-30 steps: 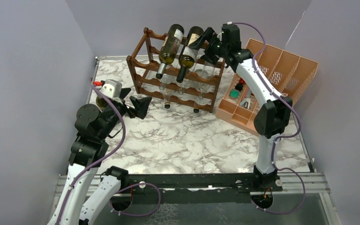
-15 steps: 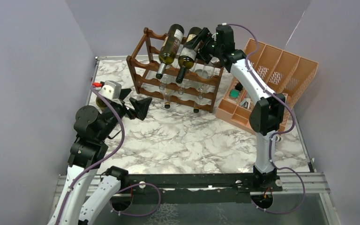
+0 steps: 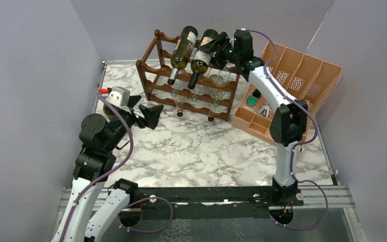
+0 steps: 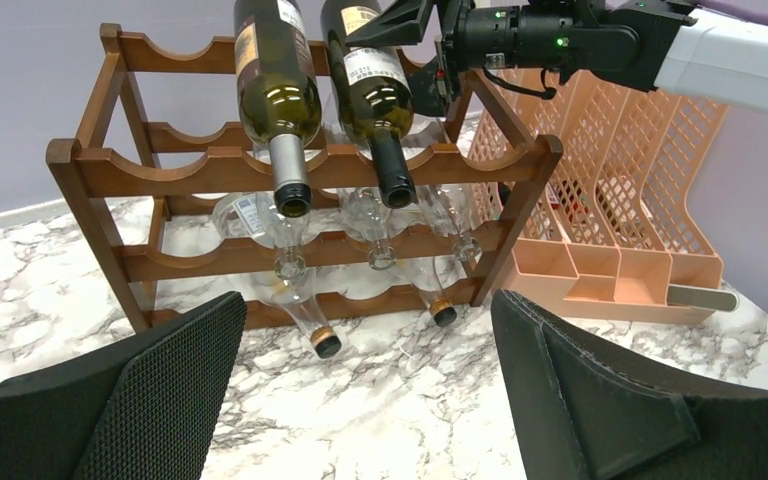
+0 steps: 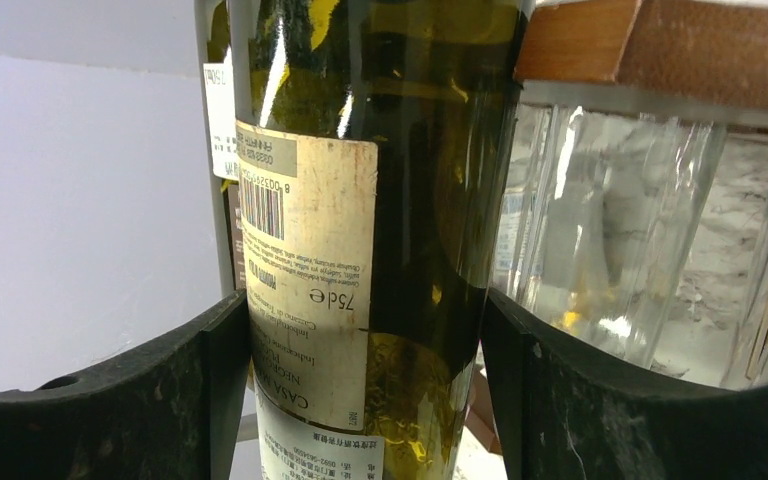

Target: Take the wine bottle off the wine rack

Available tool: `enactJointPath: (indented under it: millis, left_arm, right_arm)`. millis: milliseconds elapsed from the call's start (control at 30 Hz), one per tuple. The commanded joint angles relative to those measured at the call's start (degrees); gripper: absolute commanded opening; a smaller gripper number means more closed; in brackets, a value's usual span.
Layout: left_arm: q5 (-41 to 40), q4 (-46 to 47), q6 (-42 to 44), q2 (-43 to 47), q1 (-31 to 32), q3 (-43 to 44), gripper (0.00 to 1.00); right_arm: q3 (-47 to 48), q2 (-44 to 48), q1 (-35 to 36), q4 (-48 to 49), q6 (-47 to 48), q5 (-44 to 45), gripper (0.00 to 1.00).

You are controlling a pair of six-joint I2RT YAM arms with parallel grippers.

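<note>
The dark brown wine rack [image 3: 191,89] stands at the back of the marble table. Two dark green wine bottles lie on its top tier, necks pointing down toward the front. My right gripper [image 3: 217,43] reaches in from the right at the thick end of the right-hand wine bottle [image 3: 202,52]. In the right wrist view both pads press the sides of this labelled bottle [image 5: 400,200], so the gripper [image 5: 365,390] is shut on it. The other dark bottle [image 3: 183,48] lies just to its left. My left gripper [image 4: 365,390] hovers wide open in front of the rack [image 4: 210,165], holding nothing.
Several clear glass bottles [image 3: 182,103] lie in the rack's lower tiers, necks sticking out the front. A peach-orange divided organiser [image 3: 297,75] with small items stands right of the rack. Purple walls enclose the table on the left, back and right.
My right gripper has slid left over the end of the right-hand bottle and its jaws have closed onto the glass. The left arm has not moved.
</note>
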State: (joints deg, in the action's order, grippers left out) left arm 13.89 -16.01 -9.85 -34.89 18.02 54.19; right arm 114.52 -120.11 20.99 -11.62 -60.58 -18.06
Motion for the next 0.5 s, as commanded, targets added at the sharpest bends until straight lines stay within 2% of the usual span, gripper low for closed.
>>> enactJointPath:
  millis: [0,467]
  left_arm:
    - [0.23,0.55,-0.82,-0.04,0.15,-0.73,0.99]
    - [0.49,5.05,-3.48,-1.82,0.17,-2.59,0.99]
  right_arm:
    - [-3.8,5.91,0.45,6.27,-3.19,-2.19,0.73]
    - [-19.13,19.18,-0.02,18.77,-12.19,-3.83,0.72]
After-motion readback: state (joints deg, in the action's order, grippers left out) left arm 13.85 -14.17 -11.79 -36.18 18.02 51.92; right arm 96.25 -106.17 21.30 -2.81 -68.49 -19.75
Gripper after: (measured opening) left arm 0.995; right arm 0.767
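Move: The black-necked wine bottle is already clamped in the right gripper, its middle about 3 cm back and 2 cm to the left of the hand point, 1 cm below. The silver-necked bottle lies some 10 cm to that hand's left, 1 cm back and 2 cm lower; the wine rack's middle is about 3 cm back, 5 cm left and 15 cm below. From the open left gripper the black-necked bottle's middle is roughly 28 cm ahead, 18 cm right and 9 cm lower. Keep the right fingers clamped on the black-necked bottle and draw it back towards the robot about 5 cm, starting nearly level, then raising it some 3 cm out of its cradle while the hand rolls slightly, left side up. Meanwhile ease the wide-open left gripper about 1.5 cm down and a little forward, towards the bottle's neck. ##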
